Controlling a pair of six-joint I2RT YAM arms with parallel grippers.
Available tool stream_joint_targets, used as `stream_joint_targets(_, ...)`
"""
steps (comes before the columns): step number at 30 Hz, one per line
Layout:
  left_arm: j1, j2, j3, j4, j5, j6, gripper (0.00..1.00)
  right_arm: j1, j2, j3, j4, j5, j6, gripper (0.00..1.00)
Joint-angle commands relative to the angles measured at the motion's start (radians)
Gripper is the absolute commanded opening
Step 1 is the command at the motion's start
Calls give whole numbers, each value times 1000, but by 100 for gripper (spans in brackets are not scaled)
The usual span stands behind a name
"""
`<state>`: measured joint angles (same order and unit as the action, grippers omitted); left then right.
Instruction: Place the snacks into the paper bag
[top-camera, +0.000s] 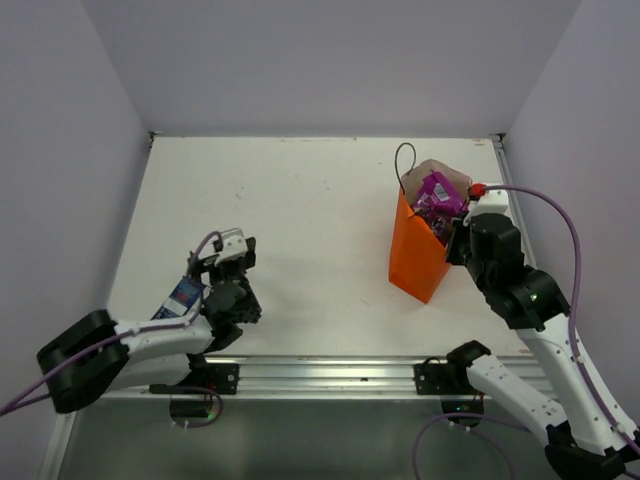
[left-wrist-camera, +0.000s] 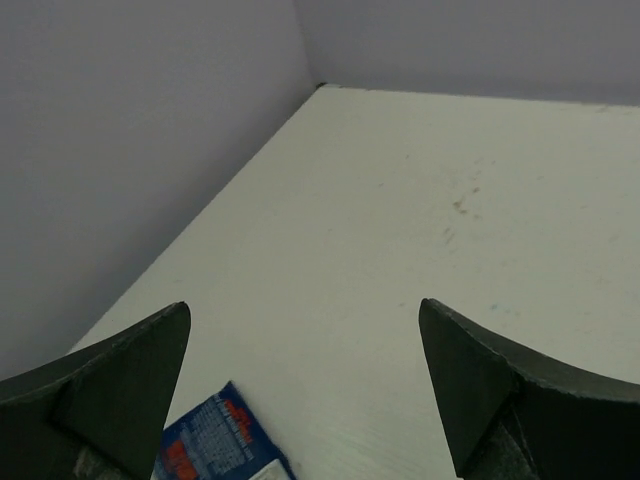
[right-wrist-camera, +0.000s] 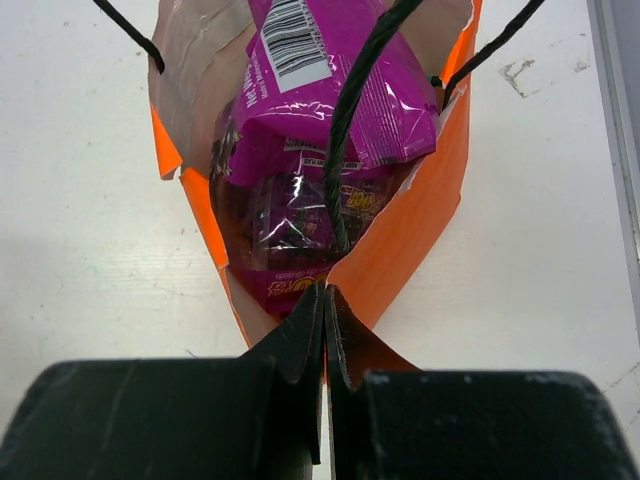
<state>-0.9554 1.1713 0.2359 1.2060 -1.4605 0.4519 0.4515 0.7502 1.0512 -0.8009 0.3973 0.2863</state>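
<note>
The orange paper bag (top-camera: 418, 255) stands upright at the right of the table. Magenta and purple packets (top-camera: 437, 200) fill its mouth. In the right wrist view a magenta packet with a barcode (right-wrist-camera: 330, 110) lies over a purple one (right-wrist-camera: 290, 215) inside the bag (right-wrist-camera: 415, 240). My right gripper (right-wrist-camera: 326, 295) is shut on the bag's near rim, and also shows in the top view (top-camera: 458, 240). The blue-and-white packet (top-camera: 185, 297) lies flat at the near left. My left gripper (left-wrist-camera: 304, 305) is open and empty just past that packet (left-wrist-camera: 215, 440). The teal-pink and red-and-silver packets are hidden.
A dark cord handle (right-wrist-camera: 350, 120) hangs across the bag's mouth and another loops up at its far side (top-camera: 403, 160). Grey walls close the table on the left (left-wrist-camera: 120, 180), back and right. A metal rail (top-camera: 330, 370) runs along the near edge.
</note>
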Motion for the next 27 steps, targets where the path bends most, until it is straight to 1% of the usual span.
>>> stream_joint_targets(1,52,-263,64,-450,358,-410,100,18,-15,4,25,-18,-15,0)
stream_joint_targets(2,99,-304,148,-574,537,-442,100,21,-14,4,23,-18,-15,0)
stream_joint_targets(3,279,-341,166,-594,655,-485,100,21,-12,4,25,-14,-13,0)
stream_joint_targets(4,343,-344,184,-618,722,-484,100,23,-9,4,23,-14,-13,0)
stream_joint_targets(5,400,-338,244,-634,750,-466,100,23,-9,4,22,-14,-13,0)
stream_joint_targets(6,481,-310,285,-672,770,-457,100,21,-9,4,19,-9,-12,0)
stream_joint_targets(7,515,-283,331,-769,788,-487,100,23,-8,4,20,-5,-13,0)
stream_joint_targets(8,549,-248,436,-848,790,-530,100,23,-8,4,19,0,-13,0)
stream_joint_targets(9,623,-154,491,-934,789,-589,100,24,-6,3,20,0,-13,0)
stream_joint_targets(10,667,-98,544,-1153,824,-714,100,23,0,6,17,6,-13,0)
stream_joint_targets(11,775,15,621,-1271,845,-775,100,23,3,7,17,9,-13,0)
stream_joint_targets(12,831,58,641,-1431,886,-826,100,23,6,7,17,12,-12,0)
stream_joint_targets(13,874,89,641,-1474,872,-922,100,23,5,7,17,11,-12,0)
stream_joint_targets(14,904,96,587,-1490,858,-958,100,23,6,7,17,12,-10,0)
stream_joint_targets(15,905,67,544,-1475,849,-982,100,23,6,7,20,9,-12,0)
stream_joint_targets(16,903,35,499,-1471,836,-1057,100,23,8,9,20,9,-12,0)
stream_joint_targets(17,905,-43,420,-1473,815,-1103,100,23,9,9,20,8,-12,0)
stream_joint_targets(20,903,-168,314,-1523,770,-1255,100,23,6,9,22,5,-12,0)
stream_joint_targets(21,903,-238,295,-1549,770,-1281,100,23,3,9,22,5,-13,0)
stream_joint_targets(23,903,-289,276,-1600,778,-1347,100,23,-3,7,23,3,-12,0)
stream_joint_targets(24,903,-292,275,-1652,778,-1363,100,23,-6,7,23,5,-13,0)
stream_joint_targets(27,899,-288,273,-1704,778,-1385,100,24,-8,6,23,0,-10,0)
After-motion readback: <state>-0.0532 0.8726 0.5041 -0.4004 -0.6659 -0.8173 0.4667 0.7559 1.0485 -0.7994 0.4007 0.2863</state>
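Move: The last snack, the blue packet, lies flat on the table about 8 cm back towards the base from the left hand, some 7 cm to its left and 17 cm below it. The paper bag stands about 47 cm to the left hand's right and 5 cm farther out, its middle a few centimetres lower. From the right hand the blue packet lies roughly 58 cm to the left, 6 cm back and 26 cm down. Swinging in a quick arc, the empty left hand rises about 13 cm while reaching forward, sweeps left, then drops steeply and draws back, ending some 13 cm farther left and 8 cm lower, over the blue packet's left side. The wrist rolls its left side down and turns counter-clockwise; the fingers stay wide open. The right hand holds still, its shut fingers keeping the bag's near rim. ##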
